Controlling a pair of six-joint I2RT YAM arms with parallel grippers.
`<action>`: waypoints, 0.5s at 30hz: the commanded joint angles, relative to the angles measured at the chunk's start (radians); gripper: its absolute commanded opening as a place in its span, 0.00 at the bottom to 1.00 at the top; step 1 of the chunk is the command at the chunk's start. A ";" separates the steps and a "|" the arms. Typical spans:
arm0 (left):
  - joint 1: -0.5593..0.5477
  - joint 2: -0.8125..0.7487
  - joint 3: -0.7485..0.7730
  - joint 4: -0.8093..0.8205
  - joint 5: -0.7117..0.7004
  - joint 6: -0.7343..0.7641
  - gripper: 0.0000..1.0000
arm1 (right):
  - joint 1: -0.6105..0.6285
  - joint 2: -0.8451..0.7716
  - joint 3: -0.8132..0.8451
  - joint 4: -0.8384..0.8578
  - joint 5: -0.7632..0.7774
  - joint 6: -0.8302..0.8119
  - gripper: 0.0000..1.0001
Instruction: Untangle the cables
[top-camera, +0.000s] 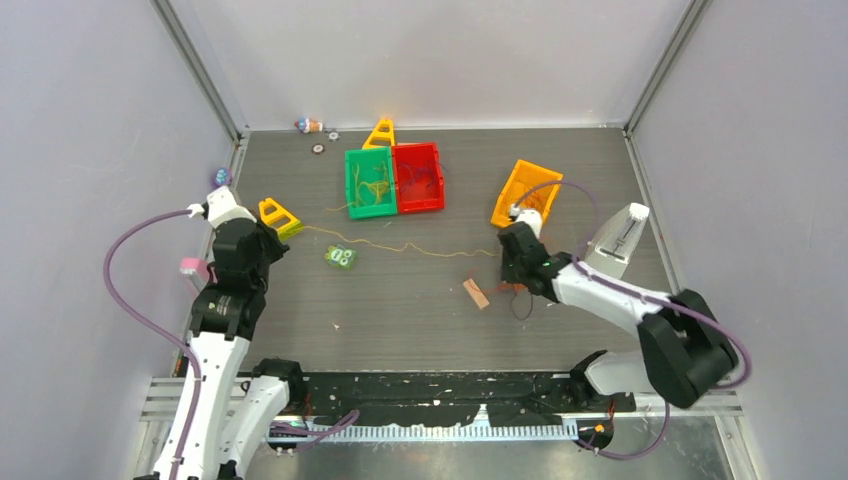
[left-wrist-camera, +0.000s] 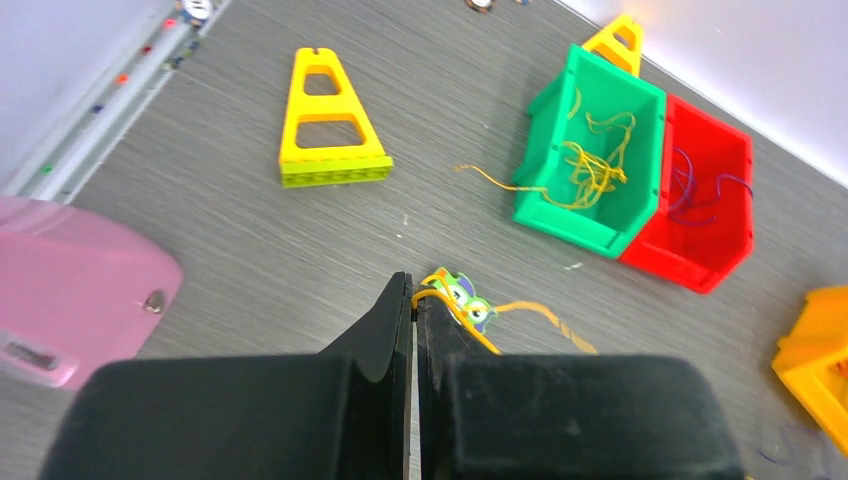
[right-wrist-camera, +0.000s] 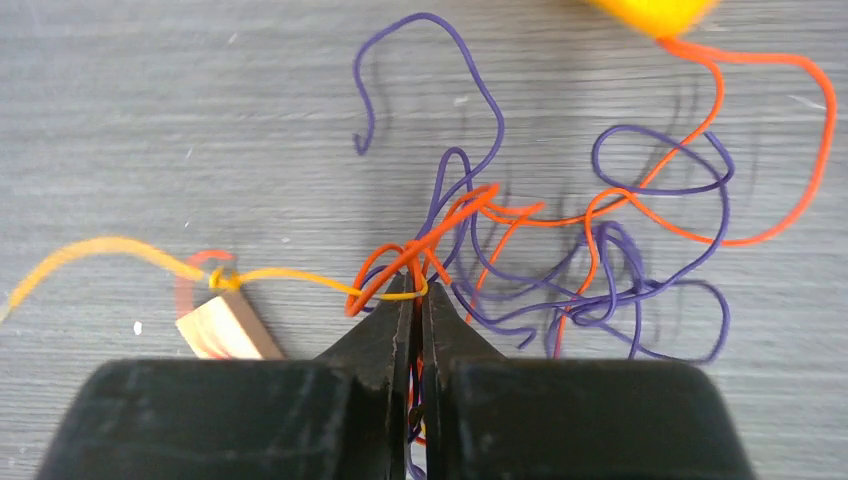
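A tangle of orange and purple cables (right-wrist-camera: 590, 255) lies on the grey table in the right wrist view. My right gripper (right-wrist-camera: 415, 292) is shut on strands at the tangle's near edge, where a yellow cable (right-wrist-camera: 300, 278) also enters the jaws. That yellow cable (top-camera: 410, 247) stretches left across the table to my left gripper (left-wrist-camera: 414, 300), which is shut on its other end. More yellow cables (left-wrist-camera: 590, 165) fill the green bin (left-wrist-camera: 545, 110). Purple ones (left-wrist-camera: 700, 190) lie in the red bin (left-wrist-camera: 700, 265). From above, the right gripper (top-camera: 512, 278) sits low over the tangle.
A small wooden block (right-wrist-camera: 225, 328) lies by a knot in the yellow cable. An owl-faced tile (top-camera: 341, 257) sits under the cable. Yellow triangle pieces (top-camera: 278, 215) (top-camera: 381, 134), an orange bin (top-camera: 524, 190), a pink object (left-wrist-camera: 70, 290) and small bits at the back wall (top-camera: 310, 126) are around.
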 joint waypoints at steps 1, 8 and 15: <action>0.026 0.003 0.067 -0.043 -0.133 -0.032 0.00 | -0.106 -0.184 -0.065 -0.017 0.011 0.073 0.05; 0.052 0.008 0.044 -0.019 -0.100 -0.070 0.00 | -0.226 -0.400 -0.137 -0.043 -0.048 0.067 0.05; 0.037 0.179 0.031 0.103 0.394 0.006 0.01 | -0.229 -0.408 -0.129 0.010 -0.293 -0.005 0.06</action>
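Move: My right hand already grips the tangle of orange and purple cables plus the yellow cable. The yellow-orange bin sits about 18 cm ahead of it and 5 cm to its right; the wooden block is some 6 cm to its left and 3 cm back. My left hand, shut on the yellow cable's other end, has the tangle roughly 42 cm to its right, 1 cm ahead and 21 cm below; the small green toy is about 7 cm right and 6 cm ahead. I keep my right fingers shut on the tangle and carry it right and up, away from the wooden block: about 6 cm right before easing back 1 cm, while rising some 5.5 cm, my wrist rolling left side up. With the yellow cable still pinched, my left hand drifts 2 cm left, then swings back right about 3 cm and slightly forward and down. ##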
